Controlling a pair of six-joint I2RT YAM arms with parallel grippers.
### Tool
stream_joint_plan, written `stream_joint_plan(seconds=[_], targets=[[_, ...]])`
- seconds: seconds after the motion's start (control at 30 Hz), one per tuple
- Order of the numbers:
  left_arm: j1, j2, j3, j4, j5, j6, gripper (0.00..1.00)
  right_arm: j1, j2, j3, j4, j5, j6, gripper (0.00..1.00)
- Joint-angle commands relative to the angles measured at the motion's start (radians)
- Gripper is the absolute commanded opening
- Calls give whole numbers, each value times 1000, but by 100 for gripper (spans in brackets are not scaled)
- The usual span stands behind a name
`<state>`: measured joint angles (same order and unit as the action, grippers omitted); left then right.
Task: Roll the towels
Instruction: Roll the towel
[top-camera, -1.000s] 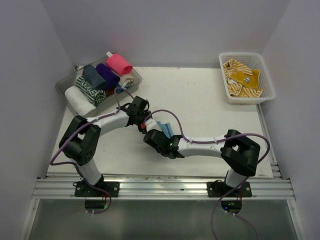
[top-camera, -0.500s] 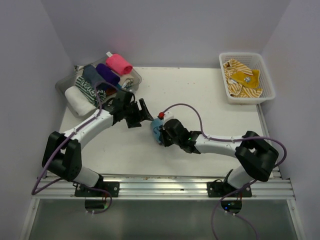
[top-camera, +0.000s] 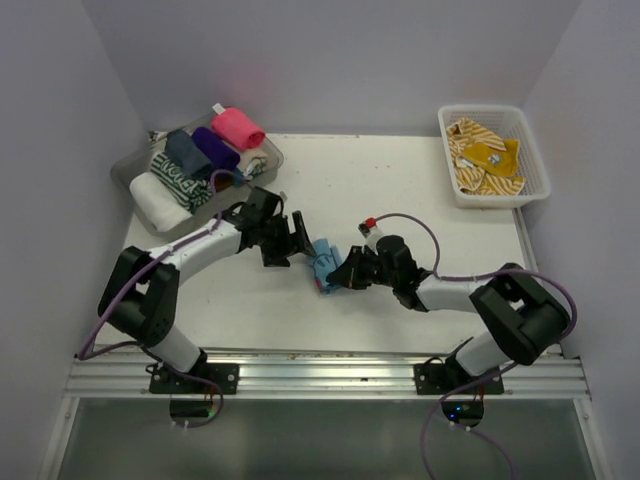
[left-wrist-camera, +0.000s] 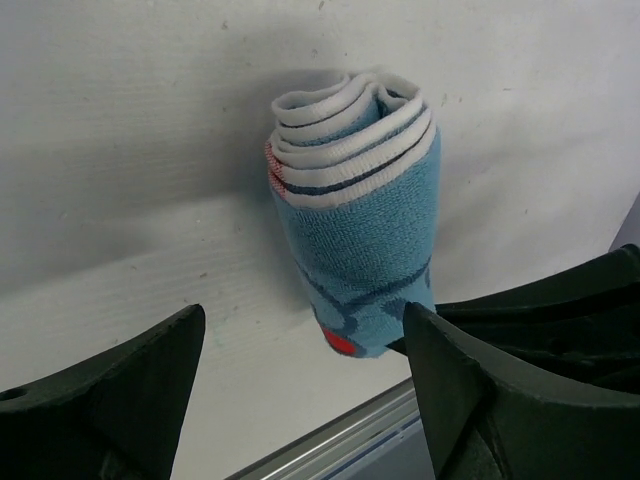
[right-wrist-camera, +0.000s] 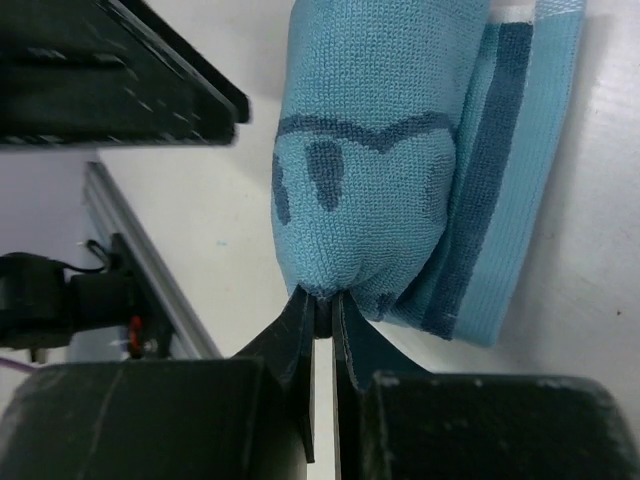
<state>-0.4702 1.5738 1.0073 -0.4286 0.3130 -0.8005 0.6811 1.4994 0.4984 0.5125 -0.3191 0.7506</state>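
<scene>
A light blue towel with dark markings lies rolled at the middle of the table. In the left wrist view the roll shows its spiral end. My left gripper stands open just left of it, its fingers straddling the roll's near end without touching. My right gripper comes in from the right and is shut on a pinch of the towel's cloth at its tips. More towels sit rolled in the tray, among them a hot pink one.
A clear tray of rolled towels stands at the back left. A white lattice basket at the back right holds mustard-yellow striped towels. A metal rail runs along the near edge.
My left gripper has opened and let go of the blue towel. The right gripper has shut on the cloth, and its wrist has turned.
</scene>
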Motion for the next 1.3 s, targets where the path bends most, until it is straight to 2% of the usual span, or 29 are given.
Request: stream_joint_plan(seconds=[0.0,0.23,0.57,0.67,0.7,0.77,0.8,0.87,1.03,1.27], targets=[[-42,49,23,53,29,29,84,-35,24,-40,211,-185,159,0],[-74,140,76,94,40,32,82,-87,91,-58,339,-294,234,0],[-123,238,96,149,92,-3,61,-98,156,-57,348,-293,256,0],[-128,256,96,152,89,-12,52,-104,131,-64,321,-275,245,10],[-130,258,93,149,86,-16,50,-104,116,-61,293,-265,233,20],[-130,259,94,142,68,-19,44,-104,58,-43,154,-227,166,30],[-130,261,97,131,61,-17,43,-104,35,-34,96,-210,138,40],[-128,269,120,110,31,-2,40,-104,-17,-5,-73,-148,55,47],[-136,295,189,-30,-72,61,38,-104,-177,74,-391,-23,-75,52],[-139,308,281,-174,-230,154,38,-104,-288,144,-604,169,-186,52]])
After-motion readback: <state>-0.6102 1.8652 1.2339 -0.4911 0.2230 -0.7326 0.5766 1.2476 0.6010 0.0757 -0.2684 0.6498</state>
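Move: The half-rolled blue towel has its middle about 6 cm right, 1 cm back and 5 cm below the open left hand. The right hand still pinches its near end, with that middle some 4 cm ahead, 2 cm left and 2 cm lower. From the left hand, the beige roll in the tray lies some 20 cm ahead and 11 cm left, and the pink roll about 27 cm ahead and 15 cm left. Left hand goes right and down about 5 cm each, pinching the roll; right hand releases, withdrawing rightward and up. ##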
